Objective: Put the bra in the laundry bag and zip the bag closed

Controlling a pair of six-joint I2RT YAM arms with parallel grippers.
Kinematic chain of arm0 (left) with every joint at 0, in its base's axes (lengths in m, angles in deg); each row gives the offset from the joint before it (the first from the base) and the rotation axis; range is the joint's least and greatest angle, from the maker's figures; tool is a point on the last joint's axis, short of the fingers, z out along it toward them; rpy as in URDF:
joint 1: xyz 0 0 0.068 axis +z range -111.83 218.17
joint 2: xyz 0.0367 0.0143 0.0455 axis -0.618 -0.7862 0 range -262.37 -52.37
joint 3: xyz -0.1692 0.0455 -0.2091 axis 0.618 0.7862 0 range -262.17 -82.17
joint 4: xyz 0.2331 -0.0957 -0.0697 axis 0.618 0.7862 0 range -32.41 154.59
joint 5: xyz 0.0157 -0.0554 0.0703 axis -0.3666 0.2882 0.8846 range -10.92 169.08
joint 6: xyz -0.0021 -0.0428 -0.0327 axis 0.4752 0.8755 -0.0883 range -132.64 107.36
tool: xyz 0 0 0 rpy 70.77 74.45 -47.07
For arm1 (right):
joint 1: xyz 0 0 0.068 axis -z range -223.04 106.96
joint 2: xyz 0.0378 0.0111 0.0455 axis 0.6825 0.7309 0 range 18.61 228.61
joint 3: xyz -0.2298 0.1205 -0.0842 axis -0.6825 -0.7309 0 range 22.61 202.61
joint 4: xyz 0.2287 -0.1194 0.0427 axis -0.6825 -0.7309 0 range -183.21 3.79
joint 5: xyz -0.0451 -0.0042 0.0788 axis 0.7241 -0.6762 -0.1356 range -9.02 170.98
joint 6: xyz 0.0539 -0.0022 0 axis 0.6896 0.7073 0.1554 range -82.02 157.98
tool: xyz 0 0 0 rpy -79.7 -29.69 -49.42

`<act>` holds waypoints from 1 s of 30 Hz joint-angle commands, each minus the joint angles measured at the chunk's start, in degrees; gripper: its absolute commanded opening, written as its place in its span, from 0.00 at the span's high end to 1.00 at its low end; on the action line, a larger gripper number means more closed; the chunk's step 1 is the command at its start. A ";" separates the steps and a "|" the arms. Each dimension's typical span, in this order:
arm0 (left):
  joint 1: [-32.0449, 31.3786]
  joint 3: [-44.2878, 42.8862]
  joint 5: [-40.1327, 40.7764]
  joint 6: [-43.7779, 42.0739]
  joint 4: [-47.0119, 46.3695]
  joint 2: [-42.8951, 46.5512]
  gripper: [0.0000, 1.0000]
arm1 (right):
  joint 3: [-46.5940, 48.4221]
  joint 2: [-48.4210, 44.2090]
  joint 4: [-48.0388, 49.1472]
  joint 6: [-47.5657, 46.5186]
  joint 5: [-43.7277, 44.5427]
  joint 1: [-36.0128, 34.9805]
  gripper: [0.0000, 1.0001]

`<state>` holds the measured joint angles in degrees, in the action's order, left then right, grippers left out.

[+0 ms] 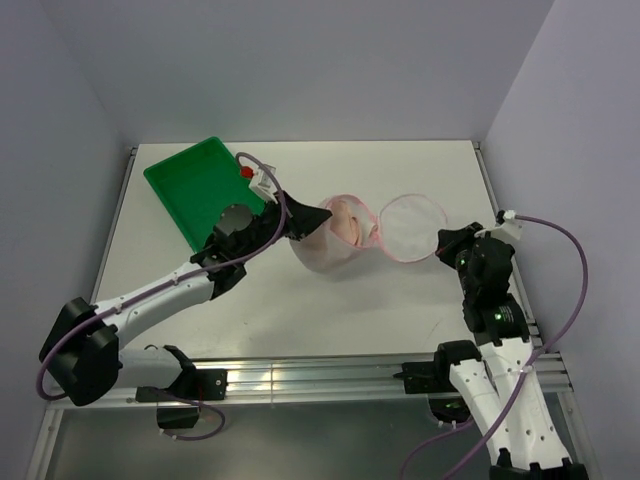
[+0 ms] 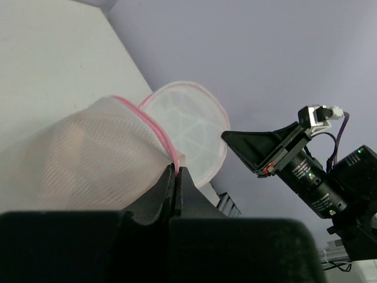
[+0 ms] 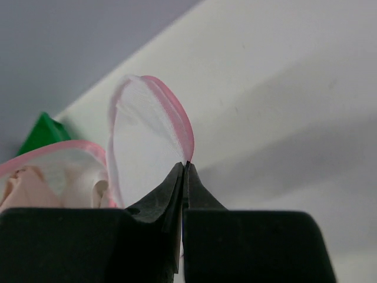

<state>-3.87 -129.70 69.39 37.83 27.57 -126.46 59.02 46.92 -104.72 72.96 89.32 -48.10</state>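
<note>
The laundry bag (image 1: 325, 252) is held above the middle of the table with its round lid half (image 1: 410, 228) flipped open to the right. The peach bra (image 1: 350, 222) lies inside the open body. My left gripper (image 1: 318, 222) is shut on the body's pink rim at its left side. In the left wrist view, that gripper (image 2: 177, 170) pinches the pink edging, with the mesh bag (image 2: 82, 159) spreading to its left. My right gripper (image 1: 445, 243) is shut on the lid's right rim. The right wrist view shows it (image 3: 185, 165) clamping the lid's (image 3: 144, 141) pink edge, with the bra (image 3: 26, 186) at far left.
A green plastic tray (image 1: 195, 190) sits at the back left, close behind my left arm. Walls enclose the table on the left, back and right. A metal rail runs along the near edge by the arm bases.
</note>
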 commanded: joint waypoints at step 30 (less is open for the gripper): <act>-5.86 1.12 3.81 -1.52 -6.36 -13.98 1.00 | 13.68 7.54 -17.53 -5.62 19.60 -19.36 1.00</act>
<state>-10.12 -126.33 73.78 37.59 25.19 -141.36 68.00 53.06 -120.39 68.42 101.53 -64.36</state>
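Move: The left fingers pinch the laundry bag's rim. The bag body hangs about 12 cm below them, and the bra shows in its mouth about 1 cm ahead, 4 cm right and 7 cm down. The open lid stands some 18 cm right of this hand, 3 cm nearer the base and 3 cm lower. From the right hand, gripping the lid's edge, the lid's middle is about 6 cm ahead, 6 cm left and 2 cm up; the bra is roughly 10 cm ahead, 20 cm left and 2 cm down. Still pinching the bag's rim, the left hand lowers about 13 cm towards the table and shifts right towards the lid, fingertips tipping some 15 degrees down. The right hand keeps its pinch on the lid's edge, bobbing down, up and down again by about 3 cm while easing back, then drifts left towards the bag as its fingers tip downward. ##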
